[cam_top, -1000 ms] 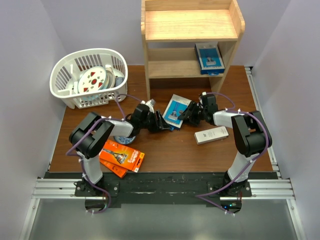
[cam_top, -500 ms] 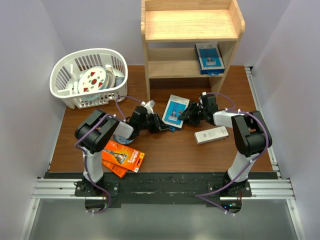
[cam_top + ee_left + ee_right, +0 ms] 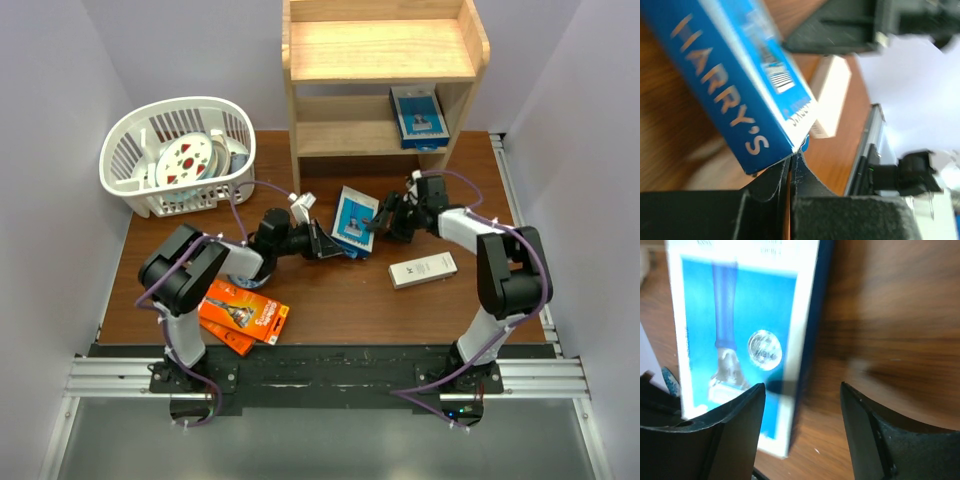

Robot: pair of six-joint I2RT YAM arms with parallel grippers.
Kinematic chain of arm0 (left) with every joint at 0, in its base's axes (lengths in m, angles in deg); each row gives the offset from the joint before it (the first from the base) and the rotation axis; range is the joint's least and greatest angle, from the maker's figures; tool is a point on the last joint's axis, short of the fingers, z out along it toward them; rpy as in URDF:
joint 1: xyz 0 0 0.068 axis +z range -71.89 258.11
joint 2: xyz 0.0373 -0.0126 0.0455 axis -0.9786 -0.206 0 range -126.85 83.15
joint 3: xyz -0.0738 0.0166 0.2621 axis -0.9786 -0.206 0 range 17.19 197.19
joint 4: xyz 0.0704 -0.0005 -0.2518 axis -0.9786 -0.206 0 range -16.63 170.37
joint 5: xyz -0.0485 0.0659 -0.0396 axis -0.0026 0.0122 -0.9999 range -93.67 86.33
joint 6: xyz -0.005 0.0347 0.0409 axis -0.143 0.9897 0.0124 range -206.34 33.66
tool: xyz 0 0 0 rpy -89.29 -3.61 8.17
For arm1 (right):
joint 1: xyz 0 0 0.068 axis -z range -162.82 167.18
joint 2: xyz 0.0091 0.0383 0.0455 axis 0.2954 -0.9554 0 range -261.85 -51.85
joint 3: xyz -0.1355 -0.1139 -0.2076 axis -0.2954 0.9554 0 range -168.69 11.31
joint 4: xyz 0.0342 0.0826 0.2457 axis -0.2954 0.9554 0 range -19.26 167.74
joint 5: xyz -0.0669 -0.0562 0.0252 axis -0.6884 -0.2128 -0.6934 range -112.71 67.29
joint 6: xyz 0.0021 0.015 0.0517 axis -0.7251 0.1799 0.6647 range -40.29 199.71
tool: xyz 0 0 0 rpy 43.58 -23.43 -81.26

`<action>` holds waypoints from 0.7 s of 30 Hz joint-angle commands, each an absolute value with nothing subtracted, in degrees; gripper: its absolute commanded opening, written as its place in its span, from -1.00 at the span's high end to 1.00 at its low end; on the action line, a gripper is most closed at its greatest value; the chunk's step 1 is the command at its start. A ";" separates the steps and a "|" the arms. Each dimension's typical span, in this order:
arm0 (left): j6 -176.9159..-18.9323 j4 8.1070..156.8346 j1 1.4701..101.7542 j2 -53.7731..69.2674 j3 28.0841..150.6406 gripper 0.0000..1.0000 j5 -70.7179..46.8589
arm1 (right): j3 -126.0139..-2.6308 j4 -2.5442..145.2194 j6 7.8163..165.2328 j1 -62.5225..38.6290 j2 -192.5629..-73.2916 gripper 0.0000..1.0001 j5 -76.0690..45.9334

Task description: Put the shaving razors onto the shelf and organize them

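A blue Harry's razor pack (image 3: 355,220) lies tilted on the brown table in front of the shelf (image 3: 380,55), a pine two-tier unit at the back. My left gripper (image 3: 327,244) is shut on the pack's near-left corner; in the left wrist view the jaws (image 3: 791,156) meet at the pack's (image 3: 735,75) lower corner. My right gripper (image 3: 386,219) stands open at the pack's right edge. In the right wrist view one of its fingers overlaps the pack (image 3: 735,330), and the other is over bare wood. A second blue pack (image 3: 418,115) rests on the lower shelf board.
Orange razor packs (image 3: 243,315) lie at the front left by the left arm. A white box (image 3: 423,270) lies to the right of the middle. A white slotted basket (image 3: 130,160) holding plates stands at the back left.
My left gripper has shut on the blue pack's corner. The right gripper has opened wider and drawn slightly up and to the right. The pack has shifted a little.
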State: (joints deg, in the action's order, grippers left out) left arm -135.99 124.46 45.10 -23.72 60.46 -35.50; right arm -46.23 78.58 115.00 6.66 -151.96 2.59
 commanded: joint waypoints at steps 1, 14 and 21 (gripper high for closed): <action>-130.65 132.66 44.63 -16.70 61.58 1.00 -41.28 | -51.79 90.94 105.03 12.51 -147.30 -0.32 3.22; -124.67 134.95 45.15 -7.64 65.17 1.00 -49.45 | -49.17 94.48 97.90 17.00 -141.94 -0.29 2.25; -125.98 140.83 48.05 -5.35 70.18 1.00 -53.68 | -47.05 95.26 95.18 17.09 -139.74 -0.29 0.41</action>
State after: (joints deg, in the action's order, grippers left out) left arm -127.16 130.63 45.84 -8.77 65.07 -50.39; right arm -47.76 95.36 97.88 17.13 -142.56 1.89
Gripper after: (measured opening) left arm 0.022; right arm 0.647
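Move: The left hand has the razor box's blue tab pinched; the empty left part of the middle shelf lies about 23 cm ahead, straight on, some 12 cm higher. The razor box already shelved is as far out but 15 cm to the right, and the white box is 17 cm right, roughly level fore-and-aft and 6 cm below. From the right hand, the held box's middle is 7 cm left, about 1 cm ahead and 3 cm lower. Keeping its shut pinch on the blue tab, the left hand lifts the razor box roughly 16 cm nearly straight up off the table, drifting back a little as the wrist tilts its right-and-down-pointing fingers up to about level and turns clockwise. The right hand, fingers still open, clears out of the way to the right, away from the box, by about 8 cm while rising 3 to 4 cm, then draws back a few centimetres between the shelf and the white box. ##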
